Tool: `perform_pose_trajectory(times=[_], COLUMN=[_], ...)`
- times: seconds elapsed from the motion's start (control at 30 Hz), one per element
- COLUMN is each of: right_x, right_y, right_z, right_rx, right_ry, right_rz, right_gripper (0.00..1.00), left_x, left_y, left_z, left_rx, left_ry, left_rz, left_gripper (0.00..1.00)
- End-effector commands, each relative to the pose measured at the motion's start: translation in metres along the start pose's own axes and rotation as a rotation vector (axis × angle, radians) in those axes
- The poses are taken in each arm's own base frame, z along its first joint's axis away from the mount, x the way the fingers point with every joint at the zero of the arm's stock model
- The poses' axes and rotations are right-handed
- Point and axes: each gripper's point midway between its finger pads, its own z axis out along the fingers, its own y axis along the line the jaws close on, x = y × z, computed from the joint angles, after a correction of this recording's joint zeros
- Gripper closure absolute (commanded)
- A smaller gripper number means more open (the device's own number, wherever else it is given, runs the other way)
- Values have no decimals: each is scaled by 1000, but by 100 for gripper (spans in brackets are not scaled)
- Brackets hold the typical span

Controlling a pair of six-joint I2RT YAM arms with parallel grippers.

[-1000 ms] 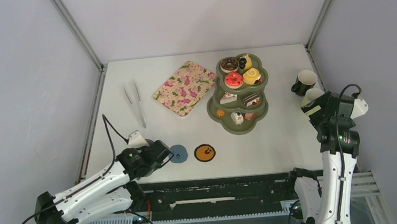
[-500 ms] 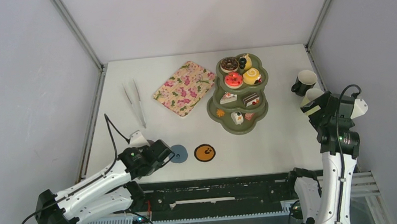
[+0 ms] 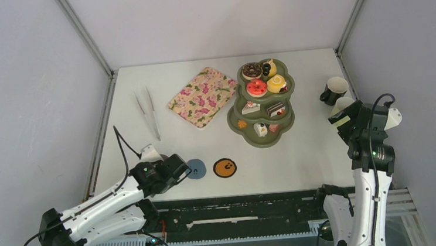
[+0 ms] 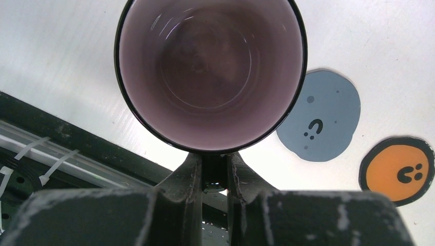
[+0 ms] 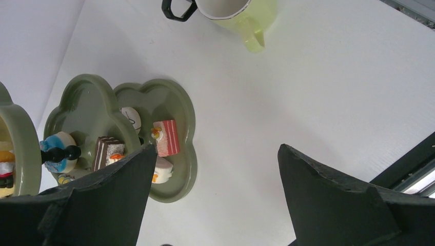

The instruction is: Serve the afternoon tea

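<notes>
A black mug with a pale purple lining fills the left wrist view, upright, just left of the blue coaster. My left gripper is shut on its handle; in the top view it hangs over the table's front left. The olive three-tier stand holds donuts, cupcakes and cake slices, among them a red donut and a pink cake slice. My right gripper is open and holds nothing, raised over bare table right of the stand. Two more mugs stand at the right edge.
An orange coaster lies right of the blue coaster. The pink floral tray sits left of the stand, with metal tongs further left. The yellow-green mug and a black mug handle show beyond my right fingers.
</notes>
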Motion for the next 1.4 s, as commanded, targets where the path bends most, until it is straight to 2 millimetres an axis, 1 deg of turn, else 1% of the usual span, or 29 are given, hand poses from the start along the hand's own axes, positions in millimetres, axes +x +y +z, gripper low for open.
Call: perform_pose_trajectory(times=[0.0, 0.07, 0.1, 0.23, 0.27, 0.33, 0.37, 0.47, 0.57, 0.63, 0.73, 0.8, 0.87, 0.93, 0.97, 1.0, 1.03, 1.1, 1.17, 1.23, 1.27, 1.37], right_x=[-8, -7, -7, -4, -4, -3, -3, -1, 1, 3, 5, 6, 4, 3, 4, 6, 8, 15, 17, 15, 13, 10], right_y=[8, 8, 8, 11, 11, 9, 8, 6, 5, 5, 5, 5, 4, 2, 1, 1, 3, 8, 11, 10, 8, 3], right_z=[-2, -2, -1, -1, 0, 1, 2, 5, 6, 7, 9, 10, 9, 10, 12, 13, 13, 12, 10, 6, 4, 2], right_rx=[-32, -32, -36, -51, -53, -42, -35, -32, -31, -33, -35, -37, -31, -32, -34, -41, -61, -113, -142, -146, -143, -111], right_ry=[-41, -41, -39, -34, -34, -39, -40, -37, -35, -33, -27, -26, -38, -56, -63, -61, -56, -41, -46, -64, -76, -89], right_rz=[-6, -10, -17, -31, -34, -37, -39, -48, -46, -48, -55, -62, -61, -77, -87, -95, -104, -125, -135, -142, -137, -107], right_gripper=[4, 4, 4, 4, 4, 4, 4, 4, 4, 4, 4, 3, 3, 3, 3, 3, 3, 3, 3, 4, 4, 6], left_x=[-7, -8, -8, -10, -10, -10, -6, 5, 11, 6, -5, -15, -26, -47, -60, -70, -79, -89, -91, -90, -89, -84], left_y=[0, -1, -2, -4, -6, -13, -16, -22, -21, -21, -20, -24, -33, -48, -59, -74, -95, -138, -176, -197, -204, -212], left_z=[4, 2, 1, -3, -5, -13, -17, -30, -42, -53, -69, -80, -91, -102, -109, -117, -126, -141, -153, -153, -150, -132], left_rx=[-27, -30, -27, -5, 6, 37, 52, 87, 120, 145, 161, 188, 225, 246, 267, 312, 383, 524, 651, 710, 717, 690], left_ry=[-40, -35, -33, -30, -24, 4, 37, 125, 166, 171, 151, 129, 93, 22, -24, -62, -98, -151, -163, -154, -150, -146], left_rz=[9, 10, 8, -4, -6, 4, 7, 25, 39, 48, 51, 72, 139, 207, 225, 253, 272, 316, 334, 355, 369, 386], left_gripper=[90, 84, 79, 57, 50, 44, 39, 37, 37, 37, 37, 36, 34, 31, 29, 28, 27, 25, 23, 22, 22, 22])
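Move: At the left fingers, nearly shut on its handle, is the pink mug; its middle lies some 5 cm ahead and 2 cm to the left, at about finger height, over the red coaster. The blue coaster lies about 11 cm right and 4 cm ahead, 6 cm lower; the orange coaster is about 23 cm right, 3 cm ahead and equally low. From the right hand the pink mug is roughly 68 cm left, nearly level in depth, 16 cm lower. Opening on the mug's handle, the left fingers let go, then the hand backs off about 2 cm while easing right and lifting. It climbs some 16 cm in all, swinging right and forward away from the mug to a place high above the blue coaster, turning about 30 degrees clockwise and opening farther. The empty right hand stays wide open and sinks about 2.5 cm, drifting slightly left. ##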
